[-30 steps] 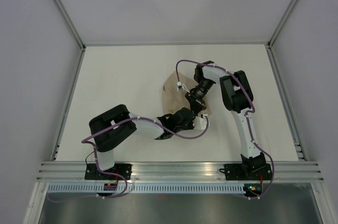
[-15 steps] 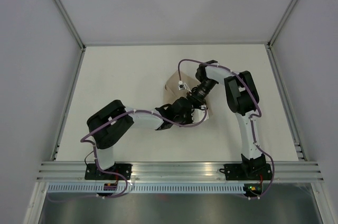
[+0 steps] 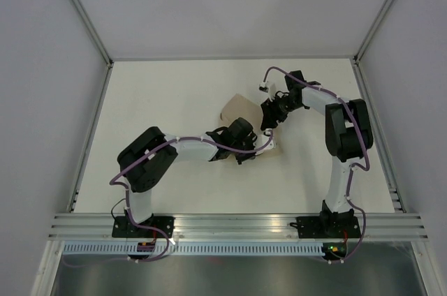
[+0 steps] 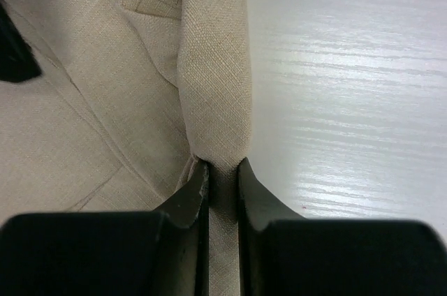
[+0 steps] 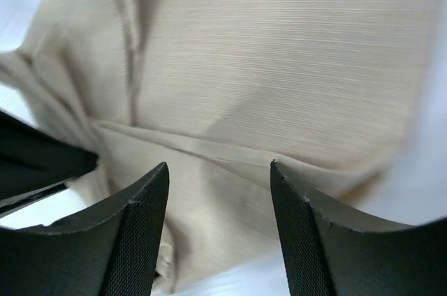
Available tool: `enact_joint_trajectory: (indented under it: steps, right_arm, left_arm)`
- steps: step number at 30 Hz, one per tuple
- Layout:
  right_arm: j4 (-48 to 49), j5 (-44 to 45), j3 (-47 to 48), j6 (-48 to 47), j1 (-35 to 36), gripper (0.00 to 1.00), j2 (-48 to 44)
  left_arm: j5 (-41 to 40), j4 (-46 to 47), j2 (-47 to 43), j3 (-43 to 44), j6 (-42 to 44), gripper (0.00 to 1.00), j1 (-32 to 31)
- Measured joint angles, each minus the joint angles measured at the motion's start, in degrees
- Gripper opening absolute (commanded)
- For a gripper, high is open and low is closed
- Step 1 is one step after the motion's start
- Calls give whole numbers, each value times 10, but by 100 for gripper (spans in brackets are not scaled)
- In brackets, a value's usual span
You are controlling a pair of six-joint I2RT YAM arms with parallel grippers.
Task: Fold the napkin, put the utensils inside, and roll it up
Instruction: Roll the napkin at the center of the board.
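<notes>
The beige napkin (image 3: 236, 109) lies bunched and partly folded at the middle of the table, mostly under the two arms. My left gripper (image 3: 253, 144) is shut on a raised fold of the napkin (image 4: 213, 86) at its near right side; the cloth runs up between the jaws. My right gripper (image 3: 267, 120) is open just above the napkin's (image 5: 279, 65) far right part, its fingers (image 5: 143, 219) apart with nothing between them. The fork is not in view.
A metal frame rail (image 3: 91, 135) runs along the table's left side and another (image 3: 377, 135) along its right. White table surface (image 3: 174, 93) surrounds the cloth on all sides.
My right gripper has let go and pulled back toward the far right. My left gripper has moved up and right along the napkin's near edge, drawing the cloth with it.
</notes>
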Motion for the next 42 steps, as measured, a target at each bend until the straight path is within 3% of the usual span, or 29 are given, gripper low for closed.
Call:
enact_joint_trajectory:
  steps: [10, 17, 23, 30, 42]
  right_arm:
    - [153, 2, -147, 49, -101, 65, -131]
    - [217, 3, -326, 1, -104, 67, -338]
    - [214, -7, -410, -80, -94, 67, -462]
    - [217, 39, -495, -152, 42, 68, -542]
    - [281, 158, -555, -181, 217, 66, -506]
  left_arm:
    - [118, -104, 40, 83, -45, 2, 36]
    - [229, -163, 74, 126, -76, 2, 71]
    - [299, -210, 105, 160, -96, 2, 89]
    - [349, -261, 137, 198, -115, 2, 100]
    - [385, -318, 178, 251, -135, 2, 102]
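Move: The left fingers are already shut on the rolled near edge of the napkin, just above the board. Its free end sticks out about 5 cm to their right, and the flat part's middle lies 8 cm ahead and 6 cm to their left. From the open right hand the roll is some 12 cm back, 3 cm left and 2 cm below, its free end straight back 12 cm, and the flat part's middle 3 cm back and 10 cm left. Keeping its pinch on the roll, the left hand draws back about 3.5 cm while its wrist swings the fingers from pointing right to right and back, some 50 degrees, carrying the napkin round. The right hand, fingers staying open, veers right and arcs up nearly 8 cm, then sweeps back past the left fingertips and sinks close beside the roll's free end, ending 17 cm back of its start; its touch can't be made out. ##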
